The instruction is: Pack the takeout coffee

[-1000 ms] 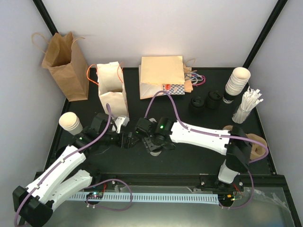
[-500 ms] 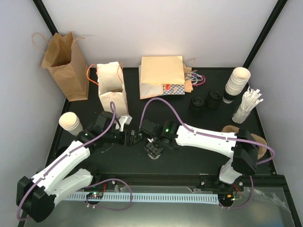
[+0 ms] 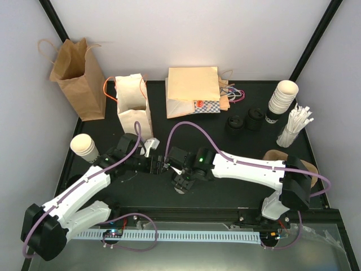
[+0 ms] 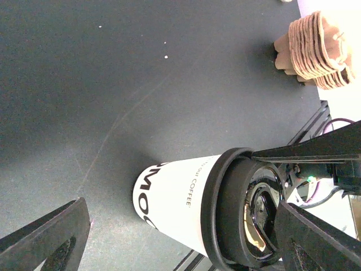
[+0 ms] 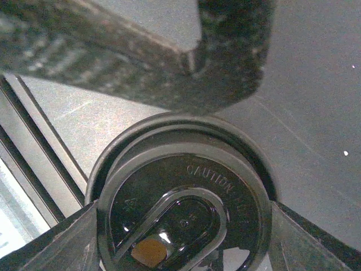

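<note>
The takeout coffee [image 4: 175, 200], a cream-white cup with a black lid [image 5: 180, 209], stands on the dark table near the front middle. My right gripper [image 5: 180, 240] comes down from above, with its two fingers [image 5: 51, 248] pressed against opposite sides of the lid. In the top view the right gripper [image 3: 183, 179] hides most of the cup. My left gripper [image 4: 180, 231] reaches in from the left, level with the cup. It is open, its fingers [image 4: 45, 240] spread wider than the cup and not touching it. One left finger crosses the top of the right wrist view.
An open cream paper bag [image 3: 133, 107] stands just behind the grippers. A brown bag [image 3: 76, 79] stands at the back left, with flat bags [image 3: 192, 90] behind the middle. Loose black lids [image 3: 240, 123], stacked cups [image 3: 282, 99], stirrers [image 3: 293, 127] and brown carriers [image 3: 302, 169] sit on the right. Another cup stack [image 3: 84, 147] is on the left.
My left gripper has moved right, up to the cup. My right gripper, with the cup, has shifted slightly toward the front edge.
</note>
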Available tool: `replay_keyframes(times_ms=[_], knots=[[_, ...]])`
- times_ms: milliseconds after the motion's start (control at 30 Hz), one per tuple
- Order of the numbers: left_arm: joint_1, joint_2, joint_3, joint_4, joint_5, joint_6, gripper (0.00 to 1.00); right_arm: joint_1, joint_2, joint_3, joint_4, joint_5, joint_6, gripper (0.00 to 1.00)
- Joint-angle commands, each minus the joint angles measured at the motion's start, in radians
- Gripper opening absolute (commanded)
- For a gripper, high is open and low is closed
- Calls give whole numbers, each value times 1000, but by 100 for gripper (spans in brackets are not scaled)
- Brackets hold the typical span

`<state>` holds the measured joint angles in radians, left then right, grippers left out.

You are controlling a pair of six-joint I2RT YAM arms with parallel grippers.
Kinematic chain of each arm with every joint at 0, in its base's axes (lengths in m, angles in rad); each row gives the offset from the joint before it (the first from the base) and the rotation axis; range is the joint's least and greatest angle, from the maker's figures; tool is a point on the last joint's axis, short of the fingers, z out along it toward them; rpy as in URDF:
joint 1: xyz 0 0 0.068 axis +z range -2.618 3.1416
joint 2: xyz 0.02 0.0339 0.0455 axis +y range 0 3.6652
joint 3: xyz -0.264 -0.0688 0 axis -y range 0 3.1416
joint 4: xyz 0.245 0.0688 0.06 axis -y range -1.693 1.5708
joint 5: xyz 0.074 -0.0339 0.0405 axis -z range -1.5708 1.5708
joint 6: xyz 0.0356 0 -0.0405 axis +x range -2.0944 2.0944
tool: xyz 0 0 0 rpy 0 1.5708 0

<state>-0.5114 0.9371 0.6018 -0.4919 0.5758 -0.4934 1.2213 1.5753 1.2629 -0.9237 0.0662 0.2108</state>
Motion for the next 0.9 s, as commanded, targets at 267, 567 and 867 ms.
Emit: replay_keyframes(times_ms=[267, 567, 867], knots=[[6, -8, -16, 51, 26, -14, 91, 16, -11, -17, 6, 22, -13, 79], [8, 16, -27, 81, 32, -34, 79, 18, -27, -32, 21, 12, -28, 79], [12, 71, -69, 162, 94, -61, 54, 29, -28, -43, 31, 16, -36, 78]])
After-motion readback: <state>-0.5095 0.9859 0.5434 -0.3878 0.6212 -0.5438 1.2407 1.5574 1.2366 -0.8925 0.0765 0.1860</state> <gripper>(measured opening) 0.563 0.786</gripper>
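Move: The coffee cup stands roughly 7 cm to the right of the left hand, 4 cm nearer the base and 4 cm lower, with the left fingers wide open and turned towards its side. From that hand the white paper bag is about 15 cm ahead and 9 cm to the left, while the stack of white cups lies some 25 cm left and 4 cm ahead. The right hand already has its fingers around the lid, with the cup's middle about 5 cm straight below it. After hovering beside the cup, the left hand sinks about 2 cm with a small shift right towards its side, and its wide-open fingers close to a little over half open, no grip on the cup showing yet. The right hand stays over the cup with its fingers still around the lid rim, drifting back only about half a centimetre while its grip effort falls. ##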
